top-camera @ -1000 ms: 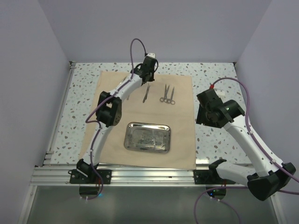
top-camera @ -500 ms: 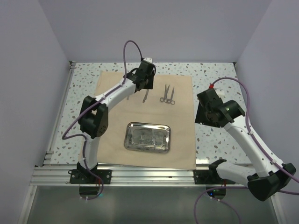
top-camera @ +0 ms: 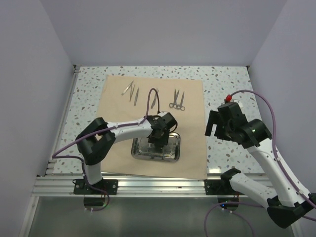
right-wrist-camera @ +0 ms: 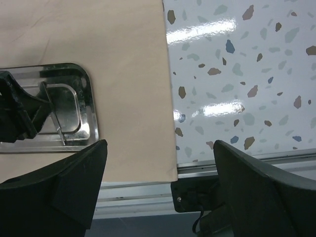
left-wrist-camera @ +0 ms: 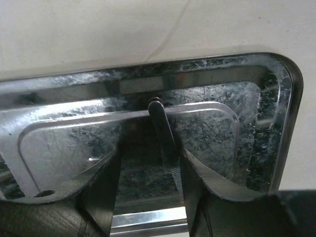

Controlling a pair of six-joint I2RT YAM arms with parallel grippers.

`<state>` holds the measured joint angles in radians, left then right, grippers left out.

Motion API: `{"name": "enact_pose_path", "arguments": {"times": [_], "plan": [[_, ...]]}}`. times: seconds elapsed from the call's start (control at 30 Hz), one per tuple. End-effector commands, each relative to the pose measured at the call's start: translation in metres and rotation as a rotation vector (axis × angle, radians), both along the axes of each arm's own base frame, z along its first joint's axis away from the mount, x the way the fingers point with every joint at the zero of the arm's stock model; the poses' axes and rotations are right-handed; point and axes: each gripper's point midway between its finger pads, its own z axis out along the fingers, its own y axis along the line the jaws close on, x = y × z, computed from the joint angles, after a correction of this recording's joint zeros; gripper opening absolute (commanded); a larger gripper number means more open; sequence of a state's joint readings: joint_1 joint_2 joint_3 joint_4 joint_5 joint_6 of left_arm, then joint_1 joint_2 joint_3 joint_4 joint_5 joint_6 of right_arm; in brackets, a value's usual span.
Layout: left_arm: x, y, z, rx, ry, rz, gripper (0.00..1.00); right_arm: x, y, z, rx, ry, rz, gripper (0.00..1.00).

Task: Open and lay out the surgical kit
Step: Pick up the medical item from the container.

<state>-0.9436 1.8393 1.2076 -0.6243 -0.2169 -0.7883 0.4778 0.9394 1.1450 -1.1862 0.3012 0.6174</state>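
Observation:
The beige cloth wrap [top-camera: 190, 128] lies spread flat on the table. The steel tray [top-camera: 174, 151] rests on its near half. My left gripper [top-camera: 159, 134] is down inside the tray [left-wrist-camera: 276, 98], open, its jaws either side of a thin metal instrument [left-wrist-camera: 160, 126] lying on the tray floor. On the cloth's far part lie four thin tools, tweezers among them, and two scissors [top-camera: 177, 100]. My right gripper [top-camera: 213, 129] hangs wide open over the cloth's right edge [right-wrist-camera: 148, 89], holding nothing. In the right wrist view the tray [right-wrist-camera: 86, 84] is at the left.
Speckled tabletop [top-camera: 222, 89] shows around the cloth, widest on the right [right-wrist-camera: 237, 74]. An aluminium rail [top-camera: 158, 185] runs along the near edge [right-wrist-camera: 148, 197]. Walls close in the left, far and right sides.
My left arm has swung back from the far part of the cloth to the tray and its jaws have opened. My right gripper has opened wider and shifted slightly nearer.

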Motion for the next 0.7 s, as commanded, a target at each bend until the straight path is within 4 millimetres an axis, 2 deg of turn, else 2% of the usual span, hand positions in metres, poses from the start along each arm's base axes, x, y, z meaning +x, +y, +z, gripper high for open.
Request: {"name": "enact_pose_path", "arguments": {"times": [0.0, 0.2, 0.37, 0.53, 0.67], "plan": [[-0.018, -0.008, -0.001, -0.016, 0.025, 0.094, 0.55, -0.012, -0.004, 0.001, 0.0, -0.002, 0.027, 0.93], [-0.045, -0.024, 0.001, -0.013, 0.04, 0.098, 0.54, -0.025, -0.014, 0.004, -0.019, -0.012, 0.036, 0.94], [-0.063, -0.027, 0.007, 0.009, 0.042, 0.119, 0.54, -0.036, -0.021, 0.006, -0.033, -0.017, 0.049, 0.94], [-0.078, -0.024, -0.006, 0.043, 0.047, 0.143, 0.53, -0.042, -0.02, 0.006, -0.012, -0.024, 0.074, 0.94], [-0.08, -0.022, -0.021, 0.05, 0.047, 0.167, 0.51, -0.045, -0.017, 0.007, 0.005, -0.02, 0.094, 0.93]]}}
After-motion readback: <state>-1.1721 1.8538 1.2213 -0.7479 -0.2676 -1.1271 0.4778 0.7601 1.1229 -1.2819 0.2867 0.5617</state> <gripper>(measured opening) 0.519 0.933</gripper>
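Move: The medical item lies in the tray, slanting from far-left to near-right, its middle about 2 cm back, 2 cm to the right and 2 cm below the left hand. The tray's centre is some 1 cm back and 1 cm left of that hand; the instrument just laid out lies about 29 cm ahead and 1 cm left. From the right hand the item is roughly 1 cm ahead, 20 cm left and 21 cm below. Back and slightly to the right, nearly level, the left hand skims about 8 cm along the medical item towards its narrow near tip by the tray's near wall. It sinks only slightly at the end, fingers still about half open astride the tip, contact not visible. The right hand, open and empty, draws back about 4 cm and a little right, away from the tray. ##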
